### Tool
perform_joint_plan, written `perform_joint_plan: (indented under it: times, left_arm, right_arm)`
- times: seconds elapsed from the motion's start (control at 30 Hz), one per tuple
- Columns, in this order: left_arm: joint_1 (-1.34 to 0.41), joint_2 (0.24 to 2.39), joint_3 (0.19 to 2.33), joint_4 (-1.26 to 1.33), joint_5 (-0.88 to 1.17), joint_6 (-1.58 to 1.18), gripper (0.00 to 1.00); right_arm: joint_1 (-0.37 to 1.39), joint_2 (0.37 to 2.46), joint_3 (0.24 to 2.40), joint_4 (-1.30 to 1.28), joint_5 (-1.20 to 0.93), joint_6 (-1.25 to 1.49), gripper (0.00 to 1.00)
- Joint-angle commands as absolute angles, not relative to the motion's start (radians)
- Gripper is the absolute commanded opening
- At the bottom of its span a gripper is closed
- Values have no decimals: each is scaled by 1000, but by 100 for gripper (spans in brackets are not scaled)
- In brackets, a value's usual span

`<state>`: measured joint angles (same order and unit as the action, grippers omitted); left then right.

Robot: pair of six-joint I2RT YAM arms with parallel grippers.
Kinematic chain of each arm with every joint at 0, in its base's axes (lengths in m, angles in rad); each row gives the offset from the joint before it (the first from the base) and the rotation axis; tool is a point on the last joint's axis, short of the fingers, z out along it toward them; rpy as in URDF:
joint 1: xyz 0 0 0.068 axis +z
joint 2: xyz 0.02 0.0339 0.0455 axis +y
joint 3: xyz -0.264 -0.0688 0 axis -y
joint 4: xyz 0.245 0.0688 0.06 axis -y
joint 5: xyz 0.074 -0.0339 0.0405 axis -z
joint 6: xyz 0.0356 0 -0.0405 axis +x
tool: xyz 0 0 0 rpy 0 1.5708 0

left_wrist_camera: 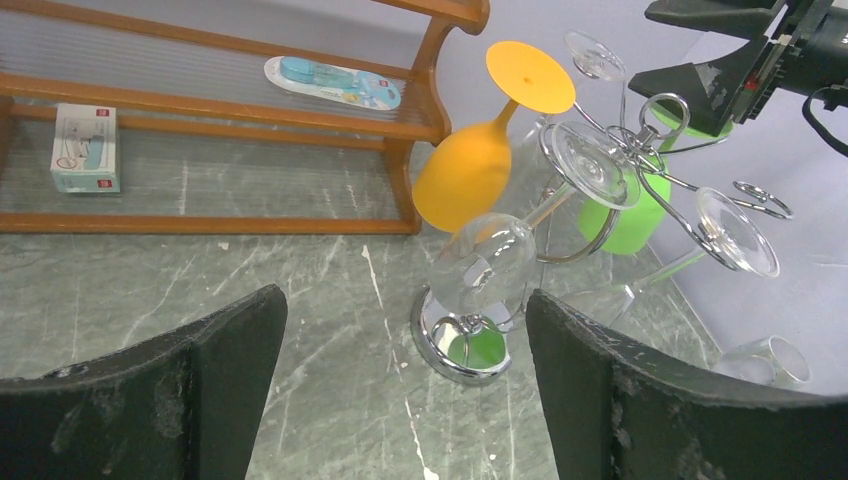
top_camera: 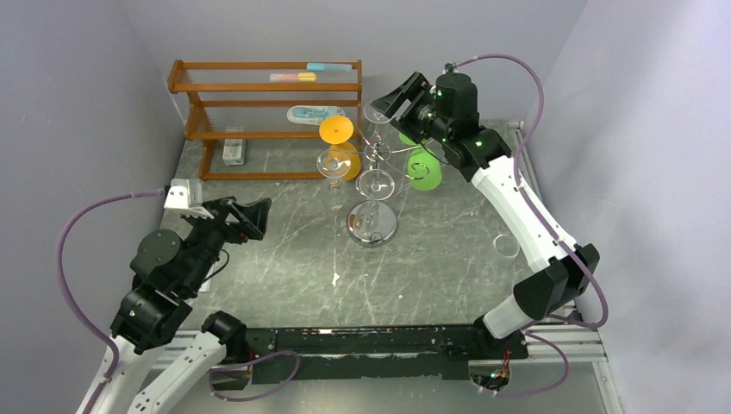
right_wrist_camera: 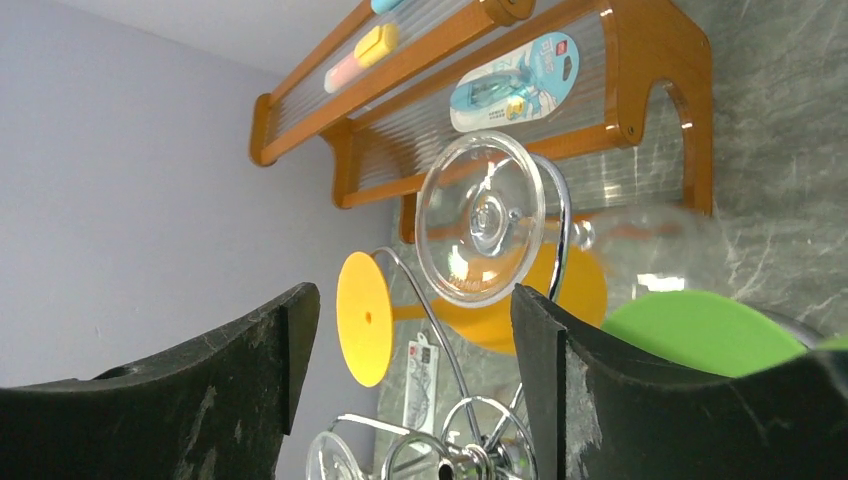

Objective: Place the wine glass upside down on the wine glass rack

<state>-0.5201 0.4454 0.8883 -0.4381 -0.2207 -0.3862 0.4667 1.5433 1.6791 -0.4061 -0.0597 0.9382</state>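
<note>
The wine glass rack [top_camera: 372,228], a chrome wire tree on a round mirror base, stands mid-table. Hanging upside down in its loops are an orange glass [top_camera: 338,147], a green glass [top_camera: 424,168] and clear ones. A clear wine glass foot [right_wrist_camera: 480,217] rests in a rear loop, with its bowl hanging blurred behind. My right gripper [right_wrist_camera: 415,340] is open just behind that foot, with nothing between its fingers. My left gripper [left_wrist_camera: 405,340] is open at the table's left, facing the rack's base [left_wrist_camera: 447,350] from a distance.
An orange-brown wooden shelf [top_camera: 267,112] with small packets stands at the back left, close behind the rack. Another clear glass [top_camera: 507,246] stands on the table at the right, under my right arm. Grey walls close in on both sides.
</note>
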Motion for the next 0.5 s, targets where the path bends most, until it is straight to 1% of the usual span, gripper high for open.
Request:
perform_joint_plan:
  times: [0.0, 0.23, 0.4, 0.47]
  left_arm:
    - [-523, 432, 876, -428, -225, -397, 93]
    - [-523, 434, 877, -428, -222, -399, 93]
    - [-524, 432, 880, -426, -211, -397, 93]
    - [-524, 434, 882, -428, -204, -395, 94]
  right_arm:
    - [462, 1485, 1667, -437, -57, 939, 74]
    - [462, 1388, 1611, -380, -61, 912, 74]
    - [461, 1319, 1592, -405, -4, 809, 74]
    - [461, 1292, 1592, -451, 65, 742, 74]
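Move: The last clear glass on the table stands about 15 cm back and 25 cm to the right of my right hand, its middle some 26 cm below. The clear glass I have just hung lies 5 cm ahead and 2 cm left. The hung green glass is 1 cm ahead and 6 cm right, both about 10 cm below me. The rack's hub sits 3 cm back, 2 cm left and 3 cm lower. From my left hand, the table glass is 3 cm ahead, 50 cm right and 24 cm down. With its fingers already clear of the hung glass's foot and staying open, I pull my right hand away from the rack's far side. I start slowly backwards, then climb as I speed up, about 5 cm back and 5 cm up, drifting some 3 cm right past the green glass's foot while the fingertips tilt up roughly 10 degrees. ##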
